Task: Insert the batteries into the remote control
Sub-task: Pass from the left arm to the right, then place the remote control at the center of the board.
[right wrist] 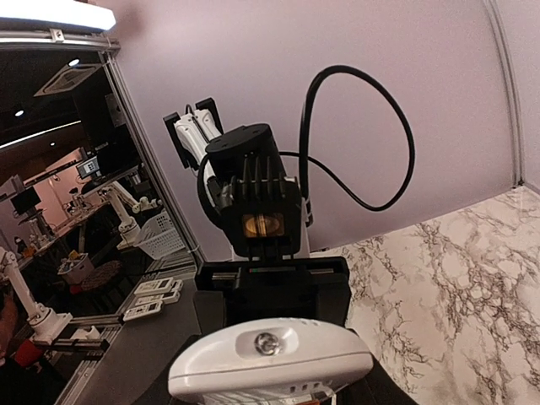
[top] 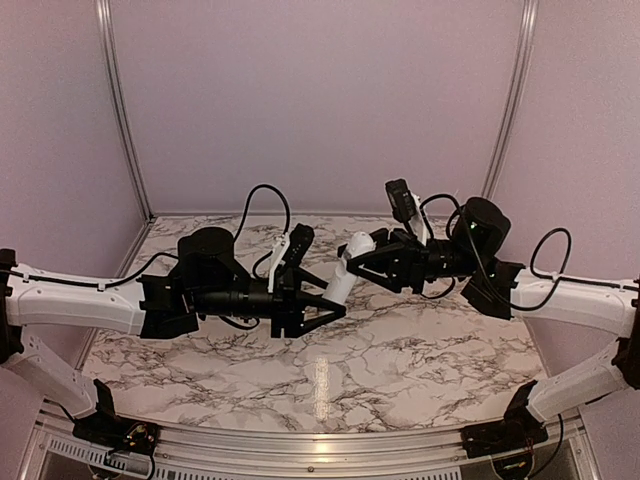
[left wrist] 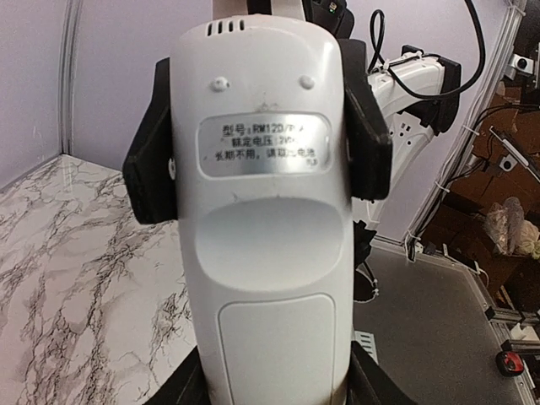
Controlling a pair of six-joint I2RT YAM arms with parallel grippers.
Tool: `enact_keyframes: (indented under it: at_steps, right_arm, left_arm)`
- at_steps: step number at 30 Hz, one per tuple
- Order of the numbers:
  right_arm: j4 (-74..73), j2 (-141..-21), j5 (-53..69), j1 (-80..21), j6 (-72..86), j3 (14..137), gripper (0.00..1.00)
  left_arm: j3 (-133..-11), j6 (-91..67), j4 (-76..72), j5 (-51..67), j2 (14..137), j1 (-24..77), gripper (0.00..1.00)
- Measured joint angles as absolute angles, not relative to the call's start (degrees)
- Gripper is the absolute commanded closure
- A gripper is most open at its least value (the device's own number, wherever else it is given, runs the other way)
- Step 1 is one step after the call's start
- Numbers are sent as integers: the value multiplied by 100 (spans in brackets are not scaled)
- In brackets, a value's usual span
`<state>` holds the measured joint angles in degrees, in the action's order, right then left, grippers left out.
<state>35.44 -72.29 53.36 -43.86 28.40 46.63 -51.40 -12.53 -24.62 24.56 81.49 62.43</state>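
The white remote control (top: 343,277) hangs in mid-air above the table's middle, held between both arms. In the left wrist view its back (left wrist: 261,211) faces the camera, with a silver label and a closed battery cover (left wrist: 278,346). My left gripper (left wrist: 274,390) is shut on its lower end. My right gripper (left wrist: 257,143) clamps its upper part, one black finger (left wrist: 152,169) on each side. In the right wrist view the remote's top end (right wrist: 270,359) with its small lens sits between my right gripper's jaws (right wrist: 270,395). No batteries are in view.
The marble tabletop (top: 400,360) lies below both arms. Purple walls (top: 320,100) close the back and sides, with aluminium posts (top: 120,110) at the corners. A black cable (right wrist: 371,135) loops over the left arm's wrist.
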Motion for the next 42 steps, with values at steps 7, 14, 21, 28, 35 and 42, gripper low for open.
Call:
enact_keyframes:
  at_steps: [7,14,21,28,35,42]
  right_arm:
    - [3531,-7325,5352,-4388,2825,4751,88]
    - [2808,-7426,5334,-4348,2744,5068,92]
    - [755,-7854,4670,-4257,1951,5909,93]
    - [-1588,-8882,3511,-4351,1083,6901,91]
    - [-3472,-10119,2211,-4779,458,8025,90]
    - [-4742,-11207,1111,-5295,139,9131,89]
  left_arm:
    - [-4969,-1385,-2655,2351,8053,6202,37]
    - [-4652,-1636,-2856,2303,7677,5857,2]
    - [-4117,-1890,-2751,1479,6785,5448,1]
    - [-4021,-2582,-1859,123,6523,4663,1]
    - [-4023,-3114,-860,-685,6602,4257,1]
    - [-4025,-3317,-381,-823,6871,4053,1]
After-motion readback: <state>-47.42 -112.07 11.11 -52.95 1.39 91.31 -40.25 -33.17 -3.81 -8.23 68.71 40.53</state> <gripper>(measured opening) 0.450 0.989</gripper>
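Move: The remote control hangs in both my grippers. Its middle is roughly 2 cm ahead, 2 cm to the right and 3 cm above my left hand, which grips its lower part. From my right hand, already around the upper part, it is some 2 cm back, 2 cm left and 3 cm below. The clear table middle I take it to lies about 9 cm ahead, 4 cm left and 33 cm below my right hand. I open my left fingers wide to let go of the remote control and pull that hand away left and forward, about 25 cm, first rising slightly, then sinking, and swinging nearly 60 degrees counter-clockwise. Meanwhile my right hand keeps its grip, lowers the remote some 24 cm towards the table while going about 9 cm forward, and rolls its fingers from pointing left to pointing down. ##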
